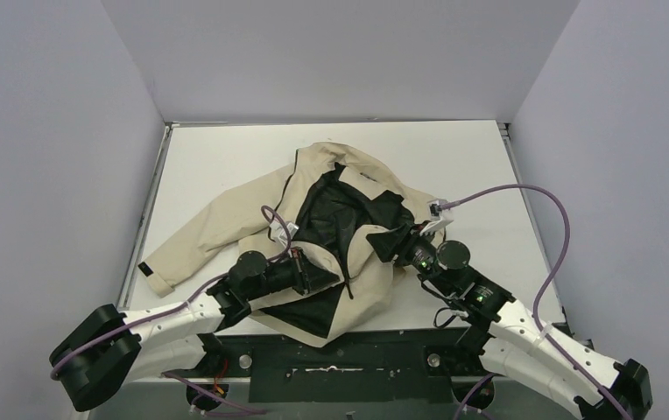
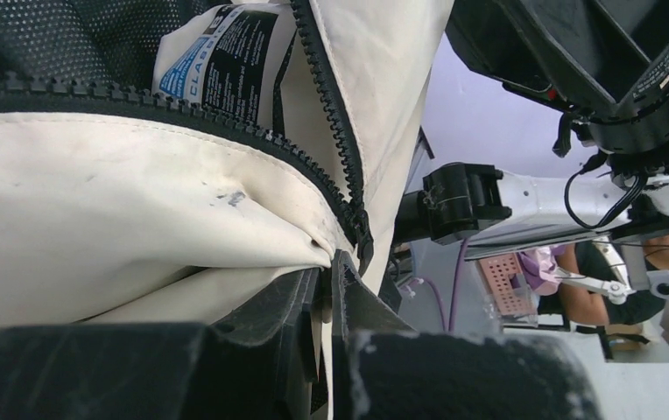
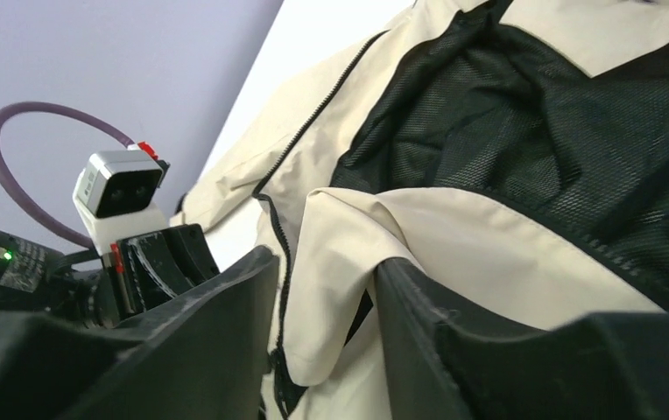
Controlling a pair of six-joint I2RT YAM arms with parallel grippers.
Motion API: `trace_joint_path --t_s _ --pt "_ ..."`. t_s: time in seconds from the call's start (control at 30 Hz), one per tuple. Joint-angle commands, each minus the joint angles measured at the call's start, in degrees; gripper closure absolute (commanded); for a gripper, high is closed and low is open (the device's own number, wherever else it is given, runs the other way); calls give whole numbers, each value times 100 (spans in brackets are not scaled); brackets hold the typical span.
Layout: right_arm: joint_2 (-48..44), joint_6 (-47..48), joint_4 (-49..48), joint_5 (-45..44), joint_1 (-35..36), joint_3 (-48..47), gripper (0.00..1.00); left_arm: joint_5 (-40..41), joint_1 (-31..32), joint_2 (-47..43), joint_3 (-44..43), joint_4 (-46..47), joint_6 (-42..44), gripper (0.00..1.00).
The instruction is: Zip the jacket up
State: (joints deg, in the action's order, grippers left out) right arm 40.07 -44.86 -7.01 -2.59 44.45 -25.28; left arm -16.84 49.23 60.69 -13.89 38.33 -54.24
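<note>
The beige jacket lies spread on the white table, its front open and the black lining showing. My left gripper is shut on the beige front edge of the jacket, right beside the lower end of the dark zipper, where both rows of teeth meet. My right gripper hovers at the other front panel. Its jaws stand open in the right wrist view, with a loose beige fold hanging between them, not pinched. The zipper's open teeth run up past it.
Grey walls close in the table on three sides. A purple cable loops over the right arm. A printed label is sewn inside the jacket. One sleeve stretches toward the table's left edge.
</note>
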Motion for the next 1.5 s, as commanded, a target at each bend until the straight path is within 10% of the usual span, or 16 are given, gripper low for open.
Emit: trace_joint_path --t_s 0.0,0.5,0.97,1.47 --pt "-209 839 822 -104 -137 -724 50 -754 -333 -198 -90 -36 -369 100" --pt "257 2353 2492 3631 -14 -1589 37 -1928 -1025 -270 -355 -374 -922 100" --pt "843 3943 2379 4939 412 -2322 32 -2253 -1276 -850 -401 -1304 -892 100" --pt "503 6807 1838 4183 1357 -1842 24 -2735 -1517 -1128 -592 -1937 -860 100"
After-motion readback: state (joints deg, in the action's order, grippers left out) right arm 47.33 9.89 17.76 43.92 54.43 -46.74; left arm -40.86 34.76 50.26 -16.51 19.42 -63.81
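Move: The zip's joined lower end, with its slider, lies about 9 cm back, 8 cm left and 5 cm below the right hand; from the left hand, which already pinches the cream flap beside it, it is level and some 2 cm right. A cream fold sits 2 cm left of the right hand, straight across and 3 cm below. The jacket's hem corner lies about 17 cm back from the slider, 6 cm left of it and on the table. Right hand swings back 15 cm towards the slider, opening wider, turning counter-clockwise; pinching left draws the flap 4 cm left. ##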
